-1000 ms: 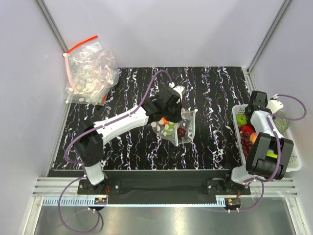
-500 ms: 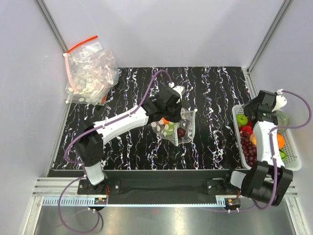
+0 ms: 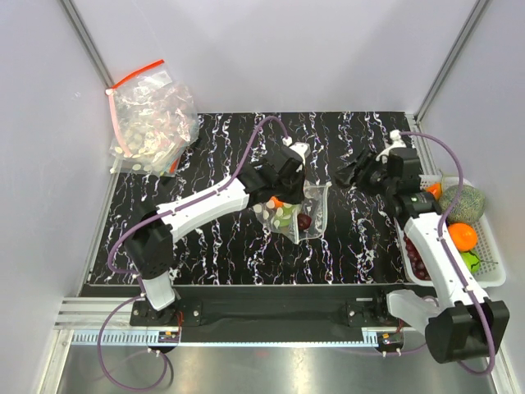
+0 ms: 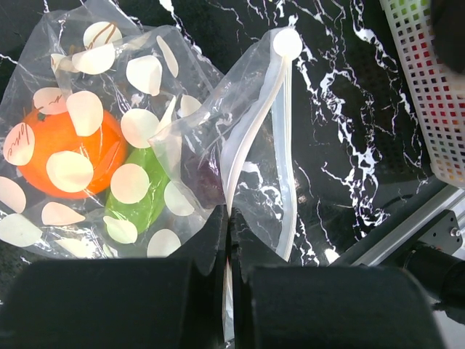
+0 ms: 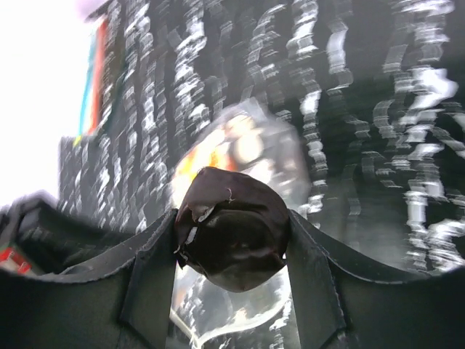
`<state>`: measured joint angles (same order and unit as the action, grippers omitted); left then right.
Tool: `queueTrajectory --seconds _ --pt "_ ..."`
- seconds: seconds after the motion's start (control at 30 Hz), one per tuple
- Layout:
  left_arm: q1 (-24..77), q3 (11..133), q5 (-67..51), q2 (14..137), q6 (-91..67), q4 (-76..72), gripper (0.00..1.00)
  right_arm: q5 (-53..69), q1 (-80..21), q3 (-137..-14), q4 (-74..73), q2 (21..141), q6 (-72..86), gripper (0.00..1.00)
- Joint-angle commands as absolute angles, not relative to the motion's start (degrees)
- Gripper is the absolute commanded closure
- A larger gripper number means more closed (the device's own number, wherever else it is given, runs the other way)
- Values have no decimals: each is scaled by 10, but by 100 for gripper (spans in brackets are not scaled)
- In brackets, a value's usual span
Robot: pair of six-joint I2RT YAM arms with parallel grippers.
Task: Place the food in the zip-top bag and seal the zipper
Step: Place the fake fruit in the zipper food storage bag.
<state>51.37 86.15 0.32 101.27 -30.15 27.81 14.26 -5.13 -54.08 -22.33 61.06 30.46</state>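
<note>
The zip-top bag [image 3: 305, 215] [image 4: 145, 145] lies at the table's middle, clear with white ovals. Inside are an orange fruit [image 4: 69, 156], a green piece [image 4: 138, 203] and a dark red piece [image 4: 203, 178]. My left gripper [image 4: 229, 218] [image 3: 287, 182] is shut on the bag's mouth edge, holding the zipper [image 4: 251, 153] strip so the mouth gapes. My right gripper [image 5: 231, 218] [image 3: 350, 174] hangs over the table to the right of the bag, shut on a dark maroon fruit [image 5: 231, 229]. The right wrist view is blurred; the bag shows below the fruit.
A white basket [image 3: 492, 275] at the right edge holds an orange [image 3: 463, 236], a green netted melon [image 3: 462, 199] and dark grapes [image 3: 414, 246]. A heap of clear bags with a red strip [image 3: 152, 123] sits at the back left corner.
My right arm has lifted out of the basket and swung left over the table with the dark fruit. The left arm and the bag have not moved.
</note>
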Motion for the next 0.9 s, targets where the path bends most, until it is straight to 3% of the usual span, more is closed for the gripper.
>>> queueTrajectory --seconds 0.0,0.33,0.77,0.8,0.83,0.87 --pt "511 910 27 999 -308 281 100 171 -105 -528 -177 606 316 44" --pt "490 919 32 991 -316 306 100 113 -245 -474 -113 619 353 45" --pt "480 921 4 977 -314 300 100 68 -275 -414 -54 628 374 42" --pt "479 921 3 976 -315 300 100 69 -279 -417 -44 640 374 39" --pt "479 922 3 976 -316 298 100 63 -282 -422 -42 647 374 9" --pt "479 923 3 975 -315 298 100 57 -288 -434 -42 655 373 1"
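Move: The right hand carries a dark plum; the open bag mouth lies about 11 cm to its left, 5 cm back and 9 cm below. Inside the bag, the dark red fruit is some 11 cm left, 5 cm back and 19 cm down; the green pepper about 15 cm left and 3 cm back, and the orange fruit roughly 19 cm left and level, both as low. From the left hand, pinching the rim, the mouth's middle is 4 cm right, 3 cm back, slightly below. Leftward and somewhat back, the right hand brings the plum about 11 cm across to the bag mouth, turning some 15 degrees counter-clockwise, then sinks about 7 cm in all and opens its fingers further over the opening. The left hand keeps its pinch on the rim and shifts it up, forward and a little left, some 2 cm each way. ##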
